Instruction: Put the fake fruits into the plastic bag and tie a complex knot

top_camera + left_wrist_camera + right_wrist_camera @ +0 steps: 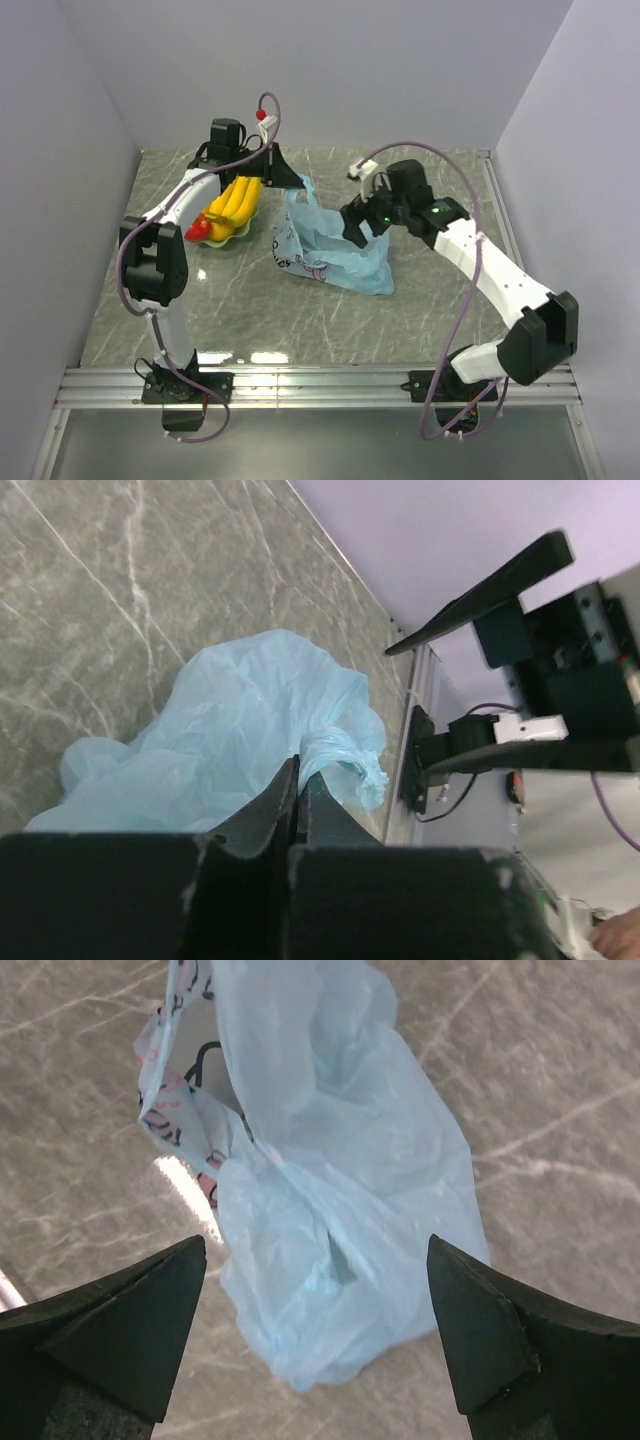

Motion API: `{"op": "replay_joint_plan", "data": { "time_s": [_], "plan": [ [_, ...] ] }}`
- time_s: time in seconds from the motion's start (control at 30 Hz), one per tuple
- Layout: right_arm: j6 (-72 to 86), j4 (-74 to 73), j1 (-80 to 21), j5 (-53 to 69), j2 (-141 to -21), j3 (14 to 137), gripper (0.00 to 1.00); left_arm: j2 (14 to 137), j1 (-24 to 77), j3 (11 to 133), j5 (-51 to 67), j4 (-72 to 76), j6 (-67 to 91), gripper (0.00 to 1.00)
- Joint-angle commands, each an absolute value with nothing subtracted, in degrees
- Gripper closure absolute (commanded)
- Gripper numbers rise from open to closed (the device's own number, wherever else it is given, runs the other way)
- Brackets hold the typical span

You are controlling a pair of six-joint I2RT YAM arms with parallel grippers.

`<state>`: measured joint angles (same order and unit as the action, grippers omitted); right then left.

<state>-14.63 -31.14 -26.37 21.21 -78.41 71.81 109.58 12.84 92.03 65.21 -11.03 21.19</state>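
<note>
The light-blue plastic bag [335, 255] lies crumpled on the marble table, its print facing left. My left gripper [289, 178] is shut on a twisted handle of the bag [335, 752], lifting that corner at the back. In the left wrist view the gripper [298, 770] pinches the handle between closed jaws. My right gripper [358, 226] hovers open over the bag's right side; in its wrist view the gripper [315, 1257] has wide-apart jaws with only the bag [330, 1180] below. The fake fruits, a yellow banana bunch [236, 200] and a red apple [198, 230], sit left of the bag.
The fruits rest in a pale green wavy dish [228, 241] at the back left. An aluminium rail [320, 385] runs along the near edge between the arm bases. Walls close in the table on the left, back and right.
</note>
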Motion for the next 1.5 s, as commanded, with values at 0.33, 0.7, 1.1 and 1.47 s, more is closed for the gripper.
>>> {"op": "replay_joint_plan", "data": {
  "time_s": [0.33,0.7,1.1,1.47],
  "plan": [
    [-23.1,-15.1,-33.8,11.0,-93.4,74.1,0.01,111.7,12.9,96.1,69.1,-7.3,27.5,0.97],
    [-22.8,-23.7,-30.7,25.2,-82.6,69.2,1.0,119.0,9.4,99.0,70.5,7.5,47.3,0.99],
    [-6.6,-22.7,-20.9,37.6,-72.9,62.0,1.0,122.3,9.8,103.3,62.9,-3.7,36.6,0.7],
    [11.2,-16.3,-13.2,35.6,-76.6,59.3,1.0,111.2,3.8,112.8,48.8,-29.4,11.2,0.01]
  ]
}}
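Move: The loose upper edge of the plastic bag lies about 5 cm ahead of the open right hand, 5 cm to its left and 11 cm below. From that hand, the bag handle pinched in the left fingers is roughly 9 cm ahead, 12 cm left and 2 cm higher; the bananas are about 14 cm ahead, 32 cm left and 15 cm below. From the left hand the loose edge is some 4 cm back, 9 cm right and 13 cm below. Down about 10 cm, and some 5 cm forward and left, the right hand dips onto the bag, shuts on its loose edge, then hauls it back and up about 12 cm before sinking a little and drifting right, tilting. The left hand keeps its pinch, pushes forward and slightly down, then opens wide to let the handle go, ending forward and left. ##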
